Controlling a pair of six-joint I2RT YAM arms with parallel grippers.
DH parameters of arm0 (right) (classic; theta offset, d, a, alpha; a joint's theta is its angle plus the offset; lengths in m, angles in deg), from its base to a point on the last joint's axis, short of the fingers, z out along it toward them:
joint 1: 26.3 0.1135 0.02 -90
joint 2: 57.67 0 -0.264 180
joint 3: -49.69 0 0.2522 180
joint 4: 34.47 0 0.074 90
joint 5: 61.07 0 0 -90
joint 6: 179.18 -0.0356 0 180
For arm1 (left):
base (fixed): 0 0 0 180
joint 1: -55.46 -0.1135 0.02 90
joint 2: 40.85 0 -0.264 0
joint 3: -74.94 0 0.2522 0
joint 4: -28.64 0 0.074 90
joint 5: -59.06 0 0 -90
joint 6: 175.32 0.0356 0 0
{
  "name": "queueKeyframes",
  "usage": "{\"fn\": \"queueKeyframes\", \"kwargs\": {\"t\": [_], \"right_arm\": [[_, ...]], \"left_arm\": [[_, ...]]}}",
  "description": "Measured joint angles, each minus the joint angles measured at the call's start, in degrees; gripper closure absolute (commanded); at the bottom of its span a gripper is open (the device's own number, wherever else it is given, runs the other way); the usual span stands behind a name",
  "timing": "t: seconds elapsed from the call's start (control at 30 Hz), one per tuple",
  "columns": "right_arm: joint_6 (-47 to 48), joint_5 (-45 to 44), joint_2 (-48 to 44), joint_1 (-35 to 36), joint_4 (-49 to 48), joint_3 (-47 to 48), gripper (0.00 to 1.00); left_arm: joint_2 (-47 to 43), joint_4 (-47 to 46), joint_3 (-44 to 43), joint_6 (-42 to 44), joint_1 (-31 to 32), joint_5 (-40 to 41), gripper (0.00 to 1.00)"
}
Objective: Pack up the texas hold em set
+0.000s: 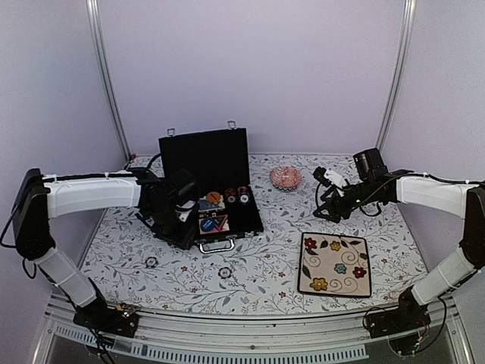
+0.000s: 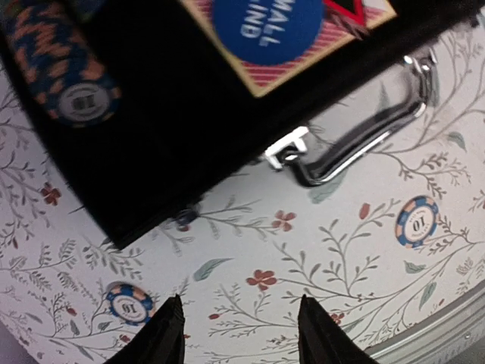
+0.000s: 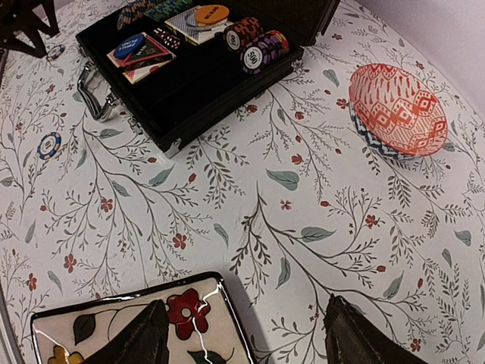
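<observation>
The black case (image 1: 227,220) lies open with its lid upright. Inside it are rows of chips (image 1: 236,196), card decks and a round blue button (image 2: 265,23). Two loose chips (image 2: 417,221) (image 2: 129,303) lie on the cloth in front of the case, near its silver handle (image 2: 364,136). My left gripper (image 2: 241,322) hovers open over the cloth by the case's front left corner (image 1: 180,227), with nothing between its fingers. My right gripper (image 3: 246,334) hangs open and empty above the far corner of the plate (image 1: 327,212), well right of the case (image 3: 189,83).
A cream square plate with flowers (image 1: 335,264) lies at the front right. A small pink patterned bowl (image 1: 285,177) sits behind it, near the case (image 3: 398,110). The table's metal front edge (image 1: 250,318) runs close in front of the loose chips.
</observation>
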Motion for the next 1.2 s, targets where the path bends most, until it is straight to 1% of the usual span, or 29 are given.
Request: {"fn": "queueKeyframes", "kwargs": {"t": [0.07,0.17,0.27,0.33,0.5,0.73,0.93,1.2], "right_arm": [[0.1,0.1,0.0,0.0,-0.2,0.0,0.29],[0.2,0.2,0.0,0.0,-0.2,0.0,0.29],[0.2,0.2,0.0,0.0,-0.2,0.0,0.29],[0.2,0.2,0.0,0.0,-0.2,0.0,0.29],[0.3,0.2,0.0,0.0,-0.2,-0.4,0.29],[0.4,0.2,0.0,0.0,-0.2,-0.6,0.29],[0.6,0.2,0.0,0.0,-0.2,-0.6,0.29],[0.8,0.2,0.1,0.0,-0.2,-0.6,0.29]], "left_arm": [[-4.2,1.1,1.7,-2.4,-4.2,1.0,0.46],[-7.9,1.6,4.5,-4.9,-9.9,0.8,0.46],[-7.3,1.7,7.8,-6.2,-13.9,-0.3,0.45],[-5.7,1.8,9.7,-6.8,-15.5,-0.9,0.45],[-3.2,1.0,11.8,-7.2,-16.5,-2.7,0.45],[-0.9,-0.6,12.5,-7.2,-17.4,-3.0,0.45],[-0.6,-0.5,13.1,-7.2,-17.4,-2.8,0.45],[-0.1,-0.3,13.9,-7.2,-17.7,-2.7,0.48]]}}
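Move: The left-hand 10 chip, loose on the cloth, lies about 11 cm to the left of the open, empty left hand, roughly 1 cm back and 8 cm below. The case's near left corner stands some 5 cm to the right of that chip and 5 cm farther out, and the case handle is about 11 cm right of the hand and 3 cm ahead. The second 10 chip is 14 cm right and 5 cm back. From the right hand the left-hand chip is roughly 57 cm left, 11 cm back and 14 cm below. The loose 10 chip beyond the case's near left corner is what the left hand goes to: it swings quickly about 11 cm left, rising slightly at first, then sinks to end some 6 cm lower, easing slowly down over the chip. The wrist turns some 25 degrees counter-clockwise and tilts a little; the fingers stay half open and come down around the chip without closing. ##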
